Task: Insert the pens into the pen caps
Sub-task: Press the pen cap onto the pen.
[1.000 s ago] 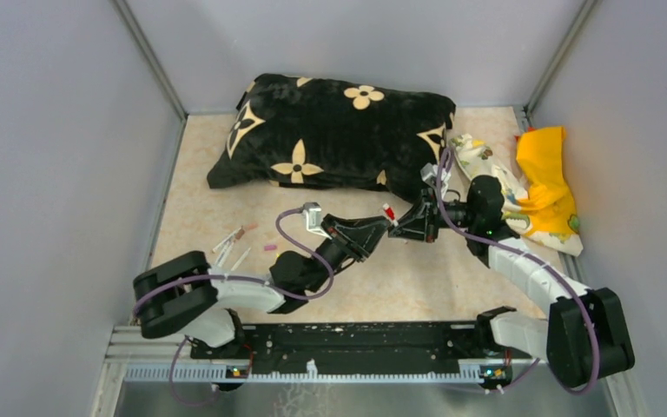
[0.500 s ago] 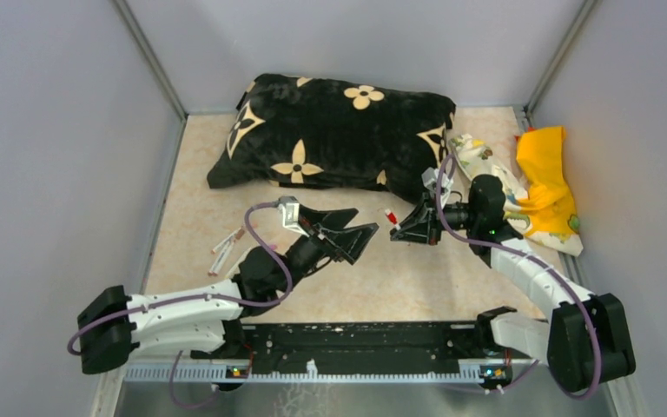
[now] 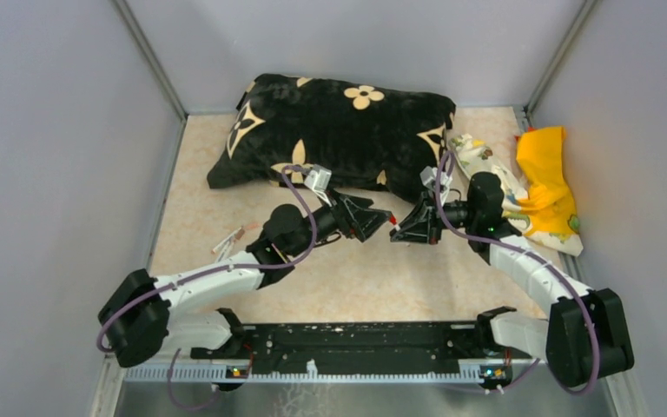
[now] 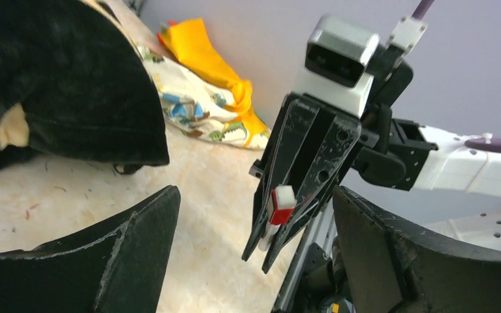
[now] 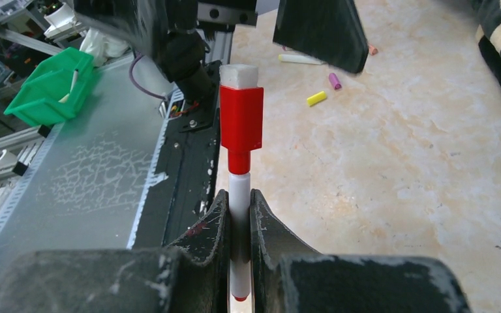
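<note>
My right gripper (image 5: 238,218) is shut on a white pen (image 5: 238,195) with a red pen cap (image 5: 241,120) pushed on its far end. In the top view this pen (image 3: 391,219) hangs above the table's middle, in the right gripper (image 3: 402,228). My left gripper (image 3: 380,221) faces it from the left, open wide and holding nothing. From the left wrist, the red cap (image 4: 280,199) shows between my spread fingers (image 4: 127,251), a short way ahead. Loose pens (image 3: 228,240) lie at the table's left. A yellow cap (image 5: 316,98) and a pink cap (image 5: 334,81) lie on the table.
A black cushion (image 3: 339,130) with cream flowers fills the back of the table. A patterned cloth (image 3: 485,163) and a yellow cloth (image 3: 545,174) lie at the right wall. Grey walls close in three sides. A green bin (image 5: 45,85) stands off the table's near edge.
The left gripper let go at the pen's red end and opened wide. It drew back to the left, then came forward again to face the capped pen. The right gripper held still.
</note>
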`<state>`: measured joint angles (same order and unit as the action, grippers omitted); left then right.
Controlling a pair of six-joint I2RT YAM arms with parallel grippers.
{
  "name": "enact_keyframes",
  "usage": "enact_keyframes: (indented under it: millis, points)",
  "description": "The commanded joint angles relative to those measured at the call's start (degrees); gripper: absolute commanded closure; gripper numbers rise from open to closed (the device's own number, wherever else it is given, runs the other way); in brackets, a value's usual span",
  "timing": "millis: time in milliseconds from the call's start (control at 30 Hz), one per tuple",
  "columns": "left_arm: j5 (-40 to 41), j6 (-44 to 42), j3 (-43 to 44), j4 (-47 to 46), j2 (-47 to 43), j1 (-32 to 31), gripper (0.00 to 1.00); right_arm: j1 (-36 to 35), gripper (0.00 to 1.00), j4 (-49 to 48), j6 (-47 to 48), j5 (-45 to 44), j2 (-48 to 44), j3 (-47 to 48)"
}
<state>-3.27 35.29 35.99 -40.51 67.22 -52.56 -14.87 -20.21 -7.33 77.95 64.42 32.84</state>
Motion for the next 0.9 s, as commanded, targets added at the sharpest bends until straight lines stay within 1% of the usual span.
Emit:
enact_keyframes:
  millis: [0, 167, 267, 433, 567, 600, 667, 767, 800, 867]
  points:
    - [-3.8, 2.8, 2.4, -5.4, 3.9, 0.2, 0.1, -0.1, 1.0, -1.9, -1.3, -0.2, 1.3, 3.1]
    - [-5.6, 4.6, 2.6, -11.4, 7.8, 0.1, 0.19, -0.3, 1.0, -1.5, -1.7, -1.0, 2.2, 3.4]
    - [-5.3, 5.3, 2.7, -12.3, 9.2, 0.1, 0.26, -0.4, 1.0, -1.4, -1.8, -1.2, 2.5, 3.5]
    - [-5.6, 6.3, 3.2, -12.1, 10.7, 0.1, 0.41, -0.3, 1.0, -1.2, -1.8, -1.8, 2.8, 3.6]
    - [-6.4, 7.2, 3.3, -12.1, 11.6, 0.2, 0.59, -0.3, 1.0, -0.9, -1.9, -2.4, 3.0, 3.7]
    - [-6.6, 7.5, 3.3, -12.1, 11.9, 0.2, 0.64, -0.3, 1.0, -0.8, -1.8, -2.7, 3.1, 3.7]
    - [-7.2, 8.0, 3.3, -12.2, 12.4, 0.1, 0.78, -0.3, 1.0, -0.6, -1.7, -3.2, 3.0, 3.8]
    - [-9.2, 8.9, 3.6, -12.0, 13.3, 0.1, 0.95, -0.3, 1.0, -0.2, -1.7, -3.8, 3.1, 4.0]
    - [-10.1, 9.1, 3.8, -11.6, 13.7, 0.1, 0.99, -0.3, 1.0, -0.1, -1.6, -4.3, 3.0, 4.1]
    - [-11.9, 9.6, 3.9, -10.1, 14.2, 0.1, 1.0, -0.3, 1.0, 0.2, -1.5, -5.0, 2.8, 4.2]
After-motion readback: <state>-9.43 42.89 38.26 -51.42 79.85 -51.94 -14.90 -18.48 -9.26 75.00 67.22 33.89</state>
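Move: The red cap sits on the upper end of the white pen that the right fingers hold; from the open left hand it lies about 4 cm to the right, 1 cm back and 2 cm lower. The pen's gripped body is some 3 cm right of the left hand, 3 cm back and 7 cm below, and the black pillow's middle roughly 26 cm ahead and 11 cm left. From the right hand the cap is about 6 cm above and 2 cm forward. The left fingertips come to pinch the red cap from either side, closing from wide open to nearly shut as the hand slides about 4 cm to the right onto the cap, with an early 2 cm dip and a slight clockwise turn. Still gripping the pen upright, the right hand eases about 1 cm forward and 1 cm down, tipping some 5 degrees. ##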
